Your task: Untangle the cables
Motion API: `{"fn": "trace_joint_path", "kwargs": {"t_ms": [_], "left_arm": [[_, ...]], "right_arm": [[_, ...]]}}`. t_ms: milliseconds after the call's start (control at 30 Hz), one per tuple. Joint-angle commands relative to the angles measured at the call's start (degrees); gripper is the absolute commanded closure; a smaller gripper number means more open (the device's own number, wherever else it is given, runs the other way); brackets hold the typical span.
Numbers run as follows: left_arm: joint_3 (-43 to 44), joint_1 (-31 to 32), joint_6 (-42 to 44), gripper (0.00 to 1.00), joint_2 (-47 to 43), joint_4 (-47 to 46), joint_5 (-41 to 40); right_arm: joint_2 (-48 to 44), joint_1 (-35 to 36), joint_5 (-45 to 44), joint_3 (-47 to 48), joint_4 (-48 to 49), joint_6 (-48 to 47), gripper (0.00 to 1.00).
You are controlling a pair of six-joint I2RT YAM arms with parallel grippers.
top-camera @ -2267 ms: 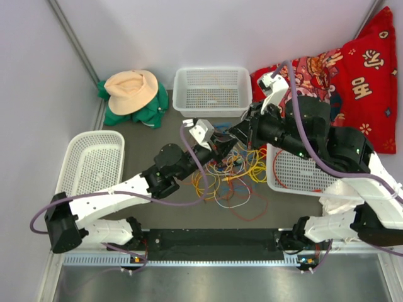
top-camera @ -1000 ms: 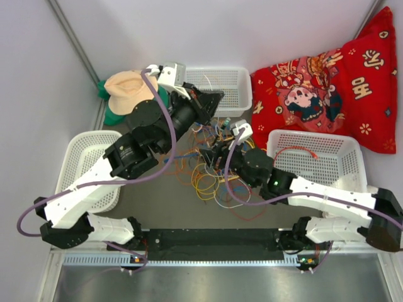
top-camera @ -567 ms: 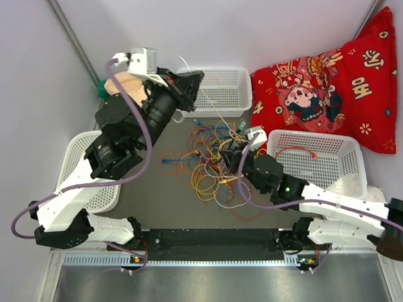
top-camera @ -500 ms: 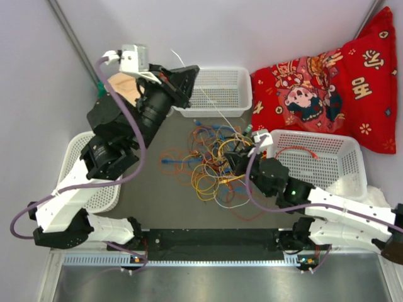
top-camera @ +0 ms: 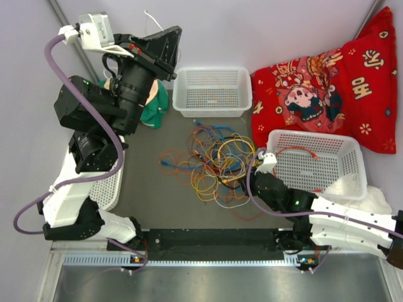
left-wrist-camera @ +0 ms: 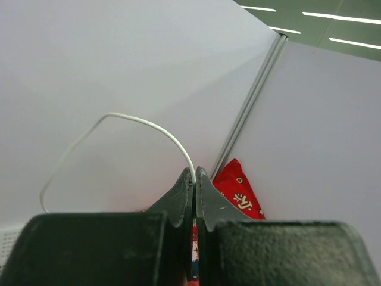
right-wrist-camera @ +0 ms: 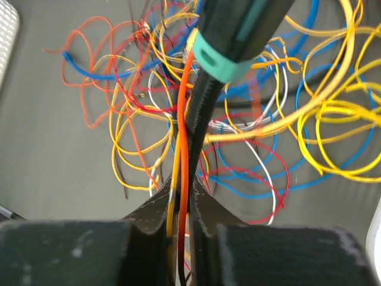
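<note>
The cables [top-camera: 214, 160] lie as a tangled heap of yellow, orange, blue, red and white loops on the dark mat. My left gripper [top-camera: 169, 36] is raised high at the back left, shut on a thin white cable [top-camera: 151, 17]. In the left wrist view that white cable [left-wrist-camera: 137, 121] arcs out from the closed left gripper [left-wrist-camera: 194, 174]. My right gripper [top-camera: 242, 182] sits low at the heap's near right edge. In the right wrist view the right gripper [right-wrist-camera: 183, 192] is shut on an orange cable [right-wrist-camera: 184, 119], a yellow strand and a black braided cable with a teal collar [right-wrist-camera: 223, 56].
A white basket [top-camera: 212, 110] stands at the back centre. Another basket [top-camera: 315, 187] at the right holds a red cable [top-camera: 296, 150]. A third basket [top-camera: 112, 187] shows partly behind the left arm. A red cushion [top-camera: 340, 75] lies at the back right, green cloth [top-camera: 154, 108] at the back left.
The left arm has risen up and back to the left, drawing the white cable out of the heap. The right gripper has closed on cables and slid toward the near right.
</note>
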State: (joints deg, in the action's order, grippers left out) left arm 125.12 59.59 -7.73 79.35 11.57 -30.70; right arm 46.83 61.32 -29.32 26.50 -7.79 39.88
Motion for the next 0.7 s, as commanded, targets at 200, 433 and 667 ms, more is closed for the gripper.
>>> {"fn": "trace_joint_path", "kwargs": {"t_ms": [200,433,667], "left_arm": [[1.62,-0.09,1.92,1.00,0.89,-0.06,-1.28],[-9.08,-0.09,0.17,1.00,-3.93,1.61,-9.10],[-16.48,-0.09,-3.26,1.00,-7.72,8.71,-18.77]], "right_arm": [[-3.41,-0.24,4.97,4.07,-5.46,-0.76,0.23],[0.27,1.87,5.94,23.21,-19.34,-5.86,0.14],[-2.96,3.02,7.52,28.43,-20.42,-7.97,0.15]]}}
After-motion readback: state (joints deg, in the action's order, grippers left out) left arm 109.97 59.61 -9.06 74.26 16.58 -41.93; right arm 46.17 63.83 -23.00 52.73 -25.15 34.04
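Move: The black plug with the teal band is held in the right fingers together with an orange cable. The bare patch for it, by the tangle's near right edge, lies about 3 cm to this hand's right, level with it fore and aft, some 12 cm below. From there the tangle's middle is about 12 cm ahead and 10 cm left, the right basket's 11 cm ahead and 28 cm right. The left hand holds the white cable high up; the left basket lies some 5 cm ahead of it, 39 cm left and 65 cm below. The black plug and orange cable are let go at the tangle's near right edge: the right fingers sink a last 1.5 cm, easing back, and open wide, then the hand climbs about 16 cm, drifting a little left, clear of the cables. The white cable stays pinched in the shut left fingers, which after a slight rise come down some 10 cm and a few centimetres forward, tipping downward and turning counter-clockwise. ##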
